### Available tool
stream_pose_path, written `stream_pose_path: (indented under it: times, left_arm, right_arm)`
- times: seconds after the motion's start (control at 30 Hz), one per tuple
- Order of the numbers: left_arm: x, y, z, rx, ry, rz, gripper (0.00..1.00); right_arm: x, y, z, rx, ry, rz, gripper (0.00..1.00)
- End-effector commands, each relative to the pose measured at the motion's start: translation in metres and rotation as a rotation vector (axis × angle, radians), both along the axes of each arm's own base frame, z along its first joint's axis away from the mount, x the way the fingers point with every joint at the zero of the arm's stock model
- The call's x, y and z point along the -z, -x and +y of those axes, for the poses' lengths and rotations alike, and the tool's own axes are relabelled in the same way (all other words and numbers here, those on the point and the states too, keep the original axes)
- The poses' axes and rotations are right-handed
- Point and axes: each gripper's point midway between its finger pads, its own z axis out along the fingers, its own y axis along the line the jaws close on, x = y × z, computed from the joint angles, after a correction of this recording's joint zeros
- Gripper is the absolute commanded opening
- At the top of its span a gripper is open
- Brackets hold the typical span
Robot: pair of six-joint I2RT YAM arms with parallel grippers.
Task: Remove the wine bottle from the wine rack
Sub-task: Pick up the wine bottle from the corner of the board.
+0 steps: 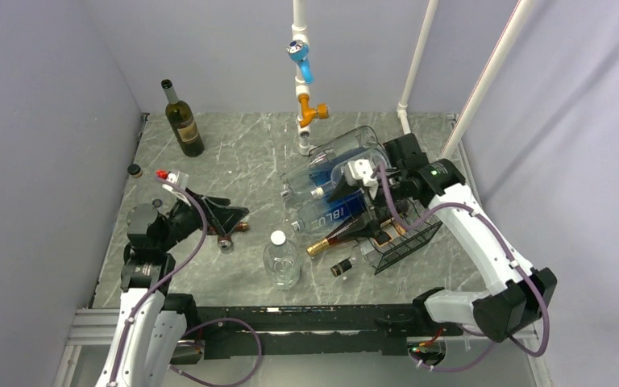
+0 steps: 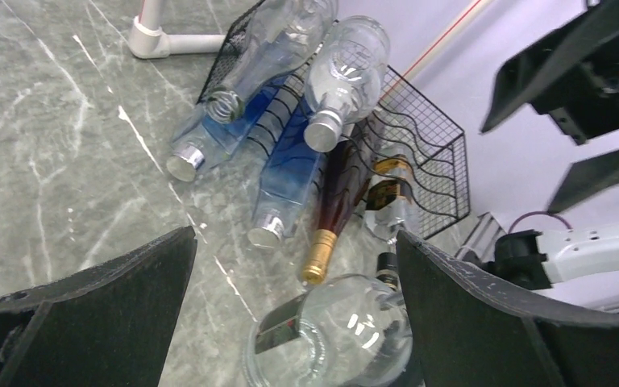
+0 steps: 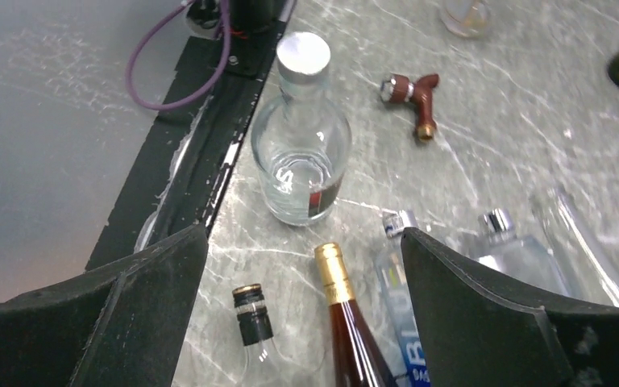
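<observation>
The wine rack [image 1: 409, 242] is a black wire-mesh box at centre right, loaded with several bottles lying down. The wine bottle [image 1: 340, 235] is amber with a gold foil cap; it lies in the bottom tier, neck poking out toward the front left. My right gripper [image 1: 375, 211] hovers over the rack, open. In the right wrist view the wine bottle [image 3: 356, 330] lies below, between the spread fingers [image 3: 467, 314], touching neither. My left gripper [image 1: 224, 216] stands open at left, apart from the rack [image 2: 427, 153], with the wine bottle [image 2: 334, 201] ahead of it.
A round clear bottle [image 1: 280, 262] stands upright near the front centre. A dark green bottle [image 1: 182, 121] stands at back left. Blue-labelled bottles [image 1: 330, 211] and a black-capped bottle [image 3: 251, 318] lie beside the wine bottle. A brown fitting [image 3: 413, 89] and the white pipe frame [image 1: 302, 72] are nearby.
</observation>
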Motion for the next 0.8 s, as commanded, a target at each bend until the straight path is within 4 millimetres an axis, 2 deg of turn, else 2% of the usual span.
stream_pose_path:
  times: [0.0,0.23,0.4,0.77]
  left_arm:
    - [-0.039,0.02,-0.006,0.014,0.066,-0.043,1.0]
    - [-0.063,0.042,-0.019,0.04,0.092,-0.011,1.0]
    - [-0.066,0.05,-0.031,0.065,0.072,0.039,0.99]
    - [-0.07,0.062,-0.062,0.062,-0.081,0.136,1.0]
  right_arm:
    - [-0.02,-0.013,-0.011,0.066,-0.154,0.021,0.93]
    - [-0.011,-0.041,-0.036,0.218,-0.206,0.134,0.96]
    - [-0.01,-0.051,-0.049,0.265,-0.24,0.159,0.97]
    - [0.0,-0.057,-0.053,0.291,-0.245,0.183,0.98]
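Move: The clear, silver-capped bottle stands at the board's near edge, about 11 cm to the left gripper's right and 6 cm back, its middle roughly 13 cm lower. The brown tap lies under that gripper, some 4 cm ahead, 3 cm left and 23 cm down. In the rack, the gold-capped bottle's middle is about 12 cm farther out and 15 cm right of the clear bottle. From the right gripper, the clear bottle is 14 cm left, 4 cm back. Bring the open left gripper back, to the right and up, about 6 cm each way, towards the clear bottle's capped top; do the climbing first, then ease level while still swinging in, wrist turning slightly clockwise and tipping down. Meanwhile draw the empty right gripper away, forward and right over the rack some 8 cm, turning it about 20 degrees clockwise. ##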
